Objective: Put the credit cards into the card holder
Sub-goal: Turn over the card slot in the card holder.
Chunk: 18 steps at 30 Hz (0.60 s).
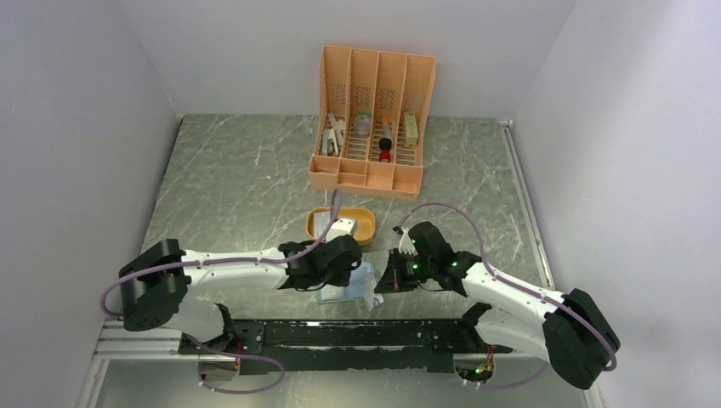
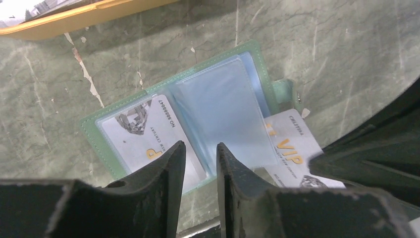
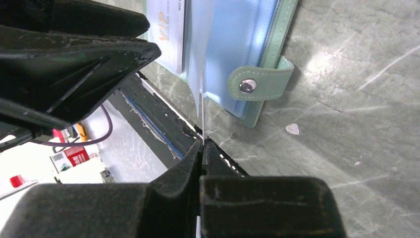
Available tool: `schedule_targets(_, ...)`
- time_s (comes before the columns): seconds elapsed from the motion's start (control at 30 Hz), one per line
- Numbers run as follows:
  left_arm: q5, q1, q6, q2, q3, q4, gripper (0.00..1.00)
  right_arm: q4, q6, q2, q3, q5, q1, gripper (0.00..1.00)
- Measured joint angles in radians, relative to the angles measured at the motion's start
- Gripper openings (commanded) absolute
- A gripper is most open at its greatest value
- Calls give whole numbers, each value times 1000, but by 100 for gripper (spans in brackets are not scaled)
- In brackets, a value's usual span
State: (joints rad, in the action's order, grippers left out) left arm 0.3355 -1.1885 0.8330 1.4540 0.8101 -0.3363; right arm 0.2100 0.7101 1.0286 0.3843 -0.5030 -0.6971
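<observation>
The grey-green card holder [image 2: 94,130] lies open on the table by the near edge. One credit card [image 2: 143,130] sits in its left clear pocket. A second card marked VIP [image 2: 293,145] is half under a lifted clear pocket leaf [image 2: 223,114] on the right side. My left gripper [image 2: 200,151] hovers just above the holder's near edge, open a little with nothing between its fingers. My right gripper [image 3: 203,141] is shut on the edge of that second card, holding it up. From above, both grippers [image 1: 344,259] [image 1: 384,285] meet over the holder [image 1: 350,287].
An orange oval tray [image 1: 364,224] holding a pale card [image 1: 320,224] lies just beyond the holder. The tall orange slotted organizer [image 1: 374,119] stands at the back. The holder's snap strap [image 3: 257,82] sticks out to the right. The black base rail [image 1: 357,336] runs along the near edge.
</observation>
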Motion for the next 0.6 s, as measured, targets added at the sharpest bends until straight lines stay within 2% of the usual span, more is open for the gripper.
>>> schedule_targets(0.13,2,0,0,-39,5,-21,41,-35,11,27,1,-5,-13,0)
schedule_targets(0.33,5,0,1,-112,-8,-23,55,-72,23,84,10,-2,-57,0)
schedule_targets(0.6,-4,0,0,-145,-39,8,59,-107,43,135,40,19,-118,0)
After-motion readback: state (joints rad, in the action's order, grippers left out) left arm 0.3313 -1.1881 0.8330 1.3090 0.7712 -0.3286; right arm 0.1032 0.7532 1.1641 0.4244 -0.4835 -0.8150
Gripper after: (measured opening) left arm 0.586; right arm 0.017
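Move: The right hand already pinches the outer end of the card slot's leaf and card. The slot's middle is about 4 cm to its left, 2 cm ahead and 2 cm below; the holder's left page, with its card, lies some 11 cm left and 1 cm ahead. The yellow tray sits about 9 cm left and 16 cm ahead. From the left hand, the slot's middle is roughly 3 cm right, 1 cm back and 3 cm below. Still pinching the white sheet at the slot's outer end, the right hand carries it about 3 cm left towards the left page, easing 1 cm back and dipping slightly, fingers shut. Meanwhile the left hand, already clear above the holder, rises some 3 cm straight up, then stops, its fingers spreading from about a third to over half open. ##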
